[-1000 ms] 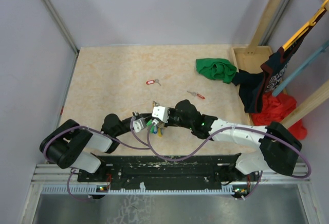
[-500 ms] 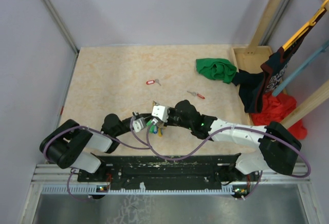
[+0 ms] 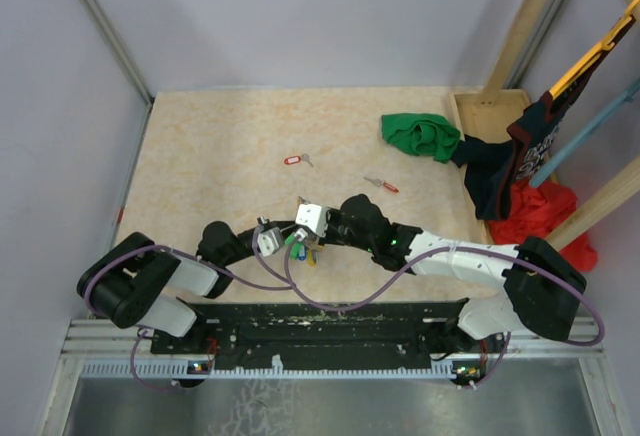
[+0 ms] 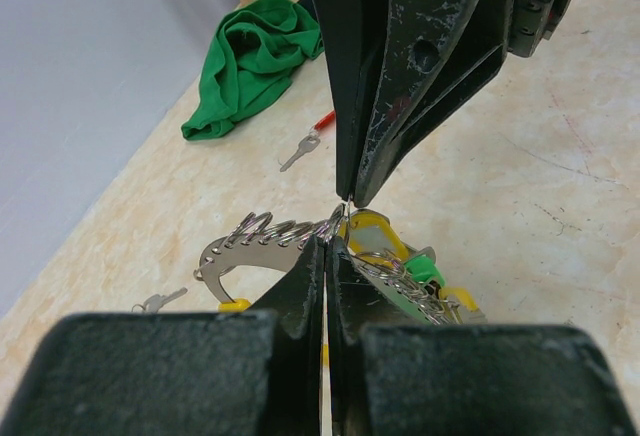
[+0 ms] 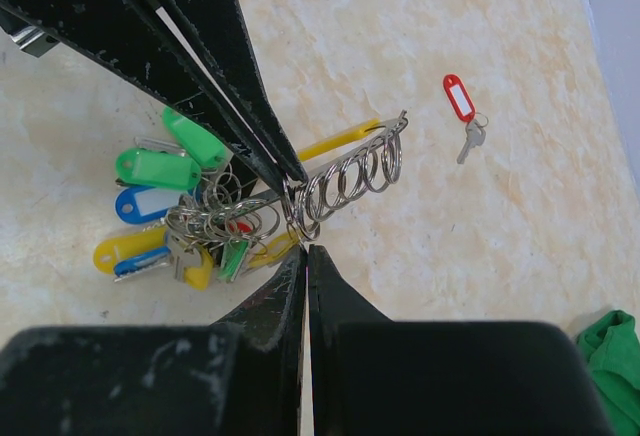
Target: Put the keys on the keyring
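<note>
The keyring [image 5: 345, 178] is a bunch of small steel rings on a grey metal piece, with green, blue and yellow tags [image 5: 150, 168]. It is held up between the arms over the table. My left gripper [image 4: 327, 240] is shut, and the rings [image 4: 270, 228] pass right at its tips. My right gripper [image 5: 305, 248] is shut too, its tips touching the lowest ring from the other side. In the top view the left gripper [image 3: 287, 240] and right gripper [image 3: 303, 235] meet tip to tip. The task's loose keys are in view on the table.
A key with a red oblong tag [image 3: 293, 160] and a slim red-headed key [image 3: 381, 185] lie farther out on the table. A green cloth [image 3: 420, 134] sits at the back right beside a wooden tray [image 3: 490, 111]. Dark and red clothes [image 3: 530, 206] hang at the right.
</note>
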Controlling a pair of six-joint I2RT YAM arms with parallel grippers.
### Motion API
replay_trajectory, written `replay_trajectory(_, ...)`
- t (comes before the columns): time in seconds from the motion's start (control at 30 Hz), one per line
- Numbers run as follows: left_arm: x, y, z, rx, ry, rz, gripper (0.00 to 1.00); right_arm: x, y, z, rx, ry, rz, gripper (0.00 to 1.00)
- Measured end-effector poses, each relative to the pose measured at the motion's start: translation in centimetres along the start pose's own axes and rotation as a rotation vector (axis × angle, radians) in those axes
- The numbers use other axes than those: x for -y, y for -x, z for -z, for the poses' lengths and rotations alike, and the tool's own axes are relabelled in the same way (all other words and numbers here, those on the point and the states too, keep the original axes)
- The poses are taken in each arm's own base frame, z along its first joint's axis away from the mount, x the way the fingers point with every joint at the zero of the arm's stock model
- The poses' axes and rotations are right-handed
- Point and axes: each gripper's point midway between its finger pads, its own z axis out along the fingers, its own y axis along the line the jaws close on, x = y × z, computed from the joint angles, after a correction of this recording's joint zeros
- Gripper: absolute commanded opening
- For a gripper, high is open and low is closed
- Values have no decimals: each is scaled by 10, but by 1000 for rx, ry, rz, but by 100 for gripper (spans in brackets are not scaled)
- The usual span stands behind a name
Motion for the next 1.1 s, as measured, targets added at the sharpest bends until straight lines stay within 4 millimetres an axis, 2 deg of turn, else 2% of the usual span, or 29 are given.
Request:
replay_trajectory(0.53, -4, 1, -2, -3, 28, 61, 0, -7, 16, -4, 59, 7, -61, 0)
replay_trajectory(0.7, -8, 1, -2, -6, 51, 71, 0, -6, 16, -4, 54, -6, -89, 0)
replay_trajectory(0.9, -17, -2, 0, -25, 100, 79, 0, -12, -9, 7, -73, -19, -201, 0)
replay_trajectory(1.1, -26, -5, 2, -43, 154, 81, 0, -25, -33, 38, -255, -30, -417, 0)
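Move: Between the almost touching fingertips, the right hand holds the yellow-tagged key at the coiled end of the keyring, pinched in the left hand some 1 cm to the right hand's left and 1 cm lower. The bunch of keys hangs about 5 cm back and 5 cm below; a loose red-tagged key lies 14 cm straight ahead on the table, 12 cm below. From the left hand, the yellow-tagged key is about 2 cm right, 1 cm back and 2 cm below. Backing away from the keyring with the yellow-tagged key still pinched, the right hand first eases about 1.5 cm left and slightly up and back, then reverses and swings some 6 cm right, also down and back, tipping down and turning clockwise, each by about 20 degrees. The left hand keeps its grip on the keyring, drawing it a couple of centimetres forward and slightly left while turning a little counter-clockwise. ##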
